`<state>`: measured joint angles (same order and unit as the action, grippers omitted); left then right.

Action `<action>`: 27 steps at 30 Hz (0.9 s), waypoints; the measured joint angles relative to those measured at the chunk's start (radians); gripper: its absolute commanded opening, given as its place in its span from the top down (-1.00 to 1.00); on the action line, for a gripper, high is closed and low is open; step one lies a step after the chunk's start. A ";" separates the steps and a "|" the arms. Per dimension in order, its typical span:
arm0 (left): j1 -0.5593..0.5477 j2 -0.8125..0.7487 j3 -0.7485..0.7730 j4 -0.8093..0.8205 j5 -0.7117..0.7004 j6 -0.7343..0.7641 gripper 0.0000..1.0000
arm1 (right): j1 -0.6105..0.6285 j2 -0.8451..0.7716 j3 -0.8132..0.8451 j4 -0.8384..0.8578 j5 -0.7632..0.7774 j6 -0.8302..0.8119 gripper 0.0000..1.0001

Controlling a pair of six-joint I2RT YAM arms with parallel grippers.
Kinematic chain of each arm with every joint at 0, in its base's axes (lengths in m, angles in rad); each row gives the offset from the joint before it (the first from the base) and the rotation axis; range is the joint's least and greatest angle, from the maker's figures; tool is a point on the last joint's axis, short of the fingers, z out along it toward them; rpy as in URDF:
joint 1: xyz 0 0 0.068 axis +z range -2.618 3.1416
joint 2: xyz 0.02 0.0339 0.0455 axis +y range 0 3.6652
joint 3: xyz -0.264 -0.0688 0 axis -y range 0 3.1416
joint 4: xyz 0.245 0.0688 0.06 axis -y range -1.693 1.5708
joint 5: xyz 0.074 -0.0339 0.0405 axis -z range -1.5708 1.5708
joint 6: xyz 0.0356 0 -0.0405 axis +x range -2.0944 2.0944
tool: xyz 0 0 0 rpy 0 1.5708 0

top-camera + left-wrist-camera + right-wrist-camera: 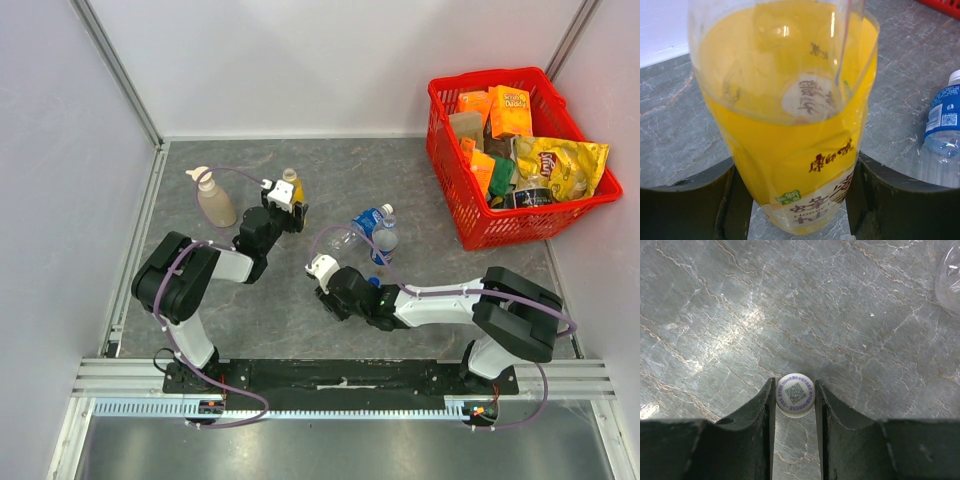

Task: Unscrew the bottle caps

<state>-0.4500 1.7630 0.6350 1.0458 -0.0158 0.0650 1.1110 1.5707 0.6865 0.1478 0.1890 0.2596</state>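
Observation:
The juice bottle [790, 125], full of yellow-orange liquid, stands upright between the dark fingers [905, 200] of my left gripper [795, 200], which is shut on its lower body. From above, the same bottle [291, 186] sits at the left gripper [292, 204]; its top is out of the left wrist view. My right gripper [795, 392] is shut on a small white cap [795, 396] with a printed code, low over the tabletop, left of the clear bottles [318, 274]. A blue-labelled clear bottle [380, 228] with a white cap [386, 210] lies on its side. A second clear bottle [340, 242] stands beside it.
A beige pump-top soap bottle [213, 200] stands left of the juice bottle. A red basket [455, 215] of snack packs sits at the back right. The blue-labelled bottle [942, 130] shows at the right edge of the left wrist view. Walls close in on the left and the back.

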 measured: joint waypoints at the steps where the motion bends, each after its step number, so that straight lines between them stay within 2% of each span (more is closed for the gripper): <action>1: 0.001 0.000 0.006 -0.006 0.000 0.000 0.94 | 0.000 0.004 0.005 -0.005 0.003 0.000 0.37; 8: 0.003 0.000 0.040 -0.059 0.023 0.000 0.90 | 0.000 0.005 0.011 -0.008 0.018 0.006 -0.36; 11: 0.003 0.002 0.056 -0.092 0.023 0.000 0.89 | 0.000 0.004 0.011 -0.008 0.017 0.002 -0.54; 20: 0.003 0.008 0.092 -0.155 0.019 -0.001 0.85 | 0.000 -0.038 0.019 -0.038 0.009 0.003 -0.75; 25: 0.003 0.013 0.109 -0.198 -0.002 -0.002 0.56 | 0.000 -0.121 0.036 -0.068 -0.024 0.000 -0.79; 27: 0.003 0.013 0.119 -0.209 -0.010 -0.006 0.52 | 0.000 -0.154 0.055 -0.079 -0.039 -0.002 -0.82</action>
<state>-0.4469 1.7760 0.7544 0.8368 -0.0254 0.0586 1.1110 1.4170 0.7414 0.0692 0.1501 0.2581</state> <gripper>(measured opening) 0.676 0.889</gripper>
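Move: At the right fingertips the white cap is already pinched, about 1 cm ahead, 1 cm left and 1 cm below the hand point, just over the table. The blue cap lies some 11 cm right and 4 cm ahead, and the standing blue-label bottle about 13 cm right and 11 cm ahead. The left hand still grips the yellow bottle, its middle about 1 cm ahead; the pump bottle stands roughly 17 cm left and 1 cm ahead. Spreading wide almost in place, the right fingers let go of the white cap on the table, then the hand lifts about 6 cm straight up and away, drifting barely left. Meanwhile the left hand keeps its grip on the yellow bottle, easing it forward about 1.5 cm and slightly down while tipping some 5 degrees forward. ##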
